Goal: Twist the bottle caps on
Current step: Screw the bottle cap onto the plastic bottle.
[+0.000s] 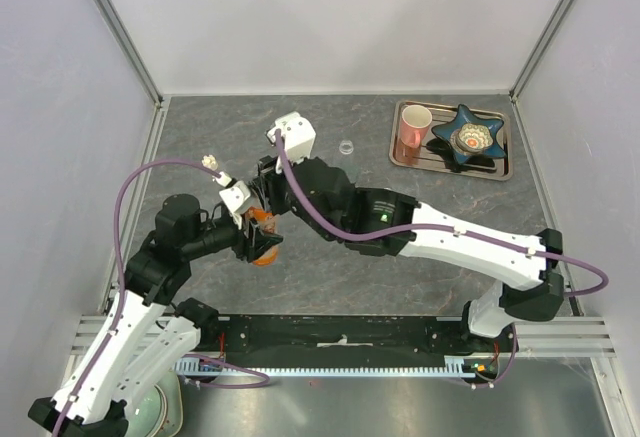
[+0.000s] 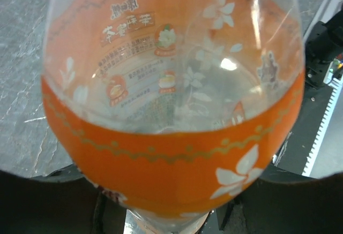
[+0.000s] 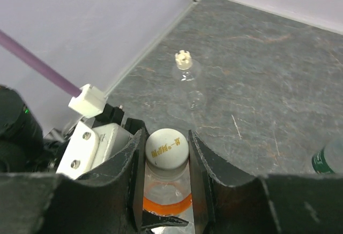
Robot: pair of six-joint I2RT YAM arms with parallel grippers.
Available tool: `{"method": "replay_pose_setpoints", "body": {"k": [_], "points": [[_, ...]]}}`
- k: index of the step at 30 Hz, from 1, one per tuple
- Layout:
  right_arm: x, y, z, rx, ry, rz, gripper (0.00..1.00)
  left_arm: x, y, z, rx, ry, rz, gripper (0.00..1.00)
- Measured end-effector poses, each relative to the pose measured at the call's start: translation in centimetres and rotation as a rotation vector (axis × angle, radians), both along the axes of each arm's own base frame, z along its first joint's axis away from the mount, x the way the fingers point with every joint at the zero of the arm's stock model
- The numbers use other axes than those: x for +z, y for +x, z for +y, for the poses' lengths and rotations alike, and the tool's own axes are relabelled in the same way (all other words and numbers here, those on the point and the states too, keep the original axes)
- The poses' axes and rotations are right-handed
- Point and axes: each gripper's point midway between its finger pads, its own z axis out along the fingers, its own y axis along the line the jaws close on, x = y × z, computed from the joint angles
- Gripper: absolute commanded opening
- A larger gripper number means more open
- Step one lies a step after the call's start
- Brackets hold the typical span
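Note:
The orange-label bottle (image 2: 171,159) fills the left wrist view, and my left gripper (image 1: 258,244) is shut on its body, with the dark fingers only just showing at the bottom corners. A white cap (image 3: 166,147) with yellow print sits on the bottle's neck. My right gripper (image 3: 166,151) is shut on that cap, one jaw against each side. In the top view the right wrist hides the bottle's cap end. A tiny clear bottle (image 3: 185,65) with a pale cap rests near the left wall. The edge of a green-label bottle (image 3: 328,161) shows at the right.
A metal tray (image 1: 500,167) at the back right holds a pink mug (image 1: 413,127) and a blue star-shaped dish (image 1: 468,135). A small clear round object (image 1: 347,145) lies on the grey table behind the arms. Walls close in the left, right and back.

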Motion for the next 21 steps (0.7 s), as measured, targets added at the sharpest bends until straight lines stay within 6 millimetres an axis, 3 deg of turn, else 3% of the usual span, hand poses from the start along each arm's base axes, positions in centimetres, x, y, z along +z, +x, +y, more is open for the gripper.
{"method": "replay_pose_setpoints", "body": {"k": [2, 8, 21], "points": [[-0.7, 0.5, 0.2, -0.052, -0.014, 0.002, 0.23, -0.7, 0.4, 0.3, 0.03, 0.008, 0.002, 0.02], [-0.9, 0.9, 0.3, -0.102, -0.012, 0.005, 0.42, -0.9, 0.9, 0.3, 0.05, -0.008, -0.003, 0.02], [2.7, -1.6, -0.3, 0.014, 0.056, -0.011, 0.68, 3.5, 0.5, -1.1, -0.045, -0.122, -0.166, 0.02]]}}
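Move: The white cap already sits between my right fingertips, on the neck of the orange-label bottle, whose middle hangs some 9 cm below. The clear capped bottle stands about 13 cm ahead, 12 cm left and 22 cm lower; the green-label bottle some 17 cm ahead, 15 cm right and as low. From my left hand, already round the bottle, the cap is about 11 cm up, 3 cm ahead, with no sideways offset. I finish the twist on the cap, my right hand turning clockwise a few degrees against my left as both sink about 1 cm. Then my right fingers open and let go their pinch while that hand rises about 4 cm and draws back a little under 3; my left hand keeps its grip, lifting the bottle about 4.5 cm alongside and tipping its fingers up some 10 degrees. ##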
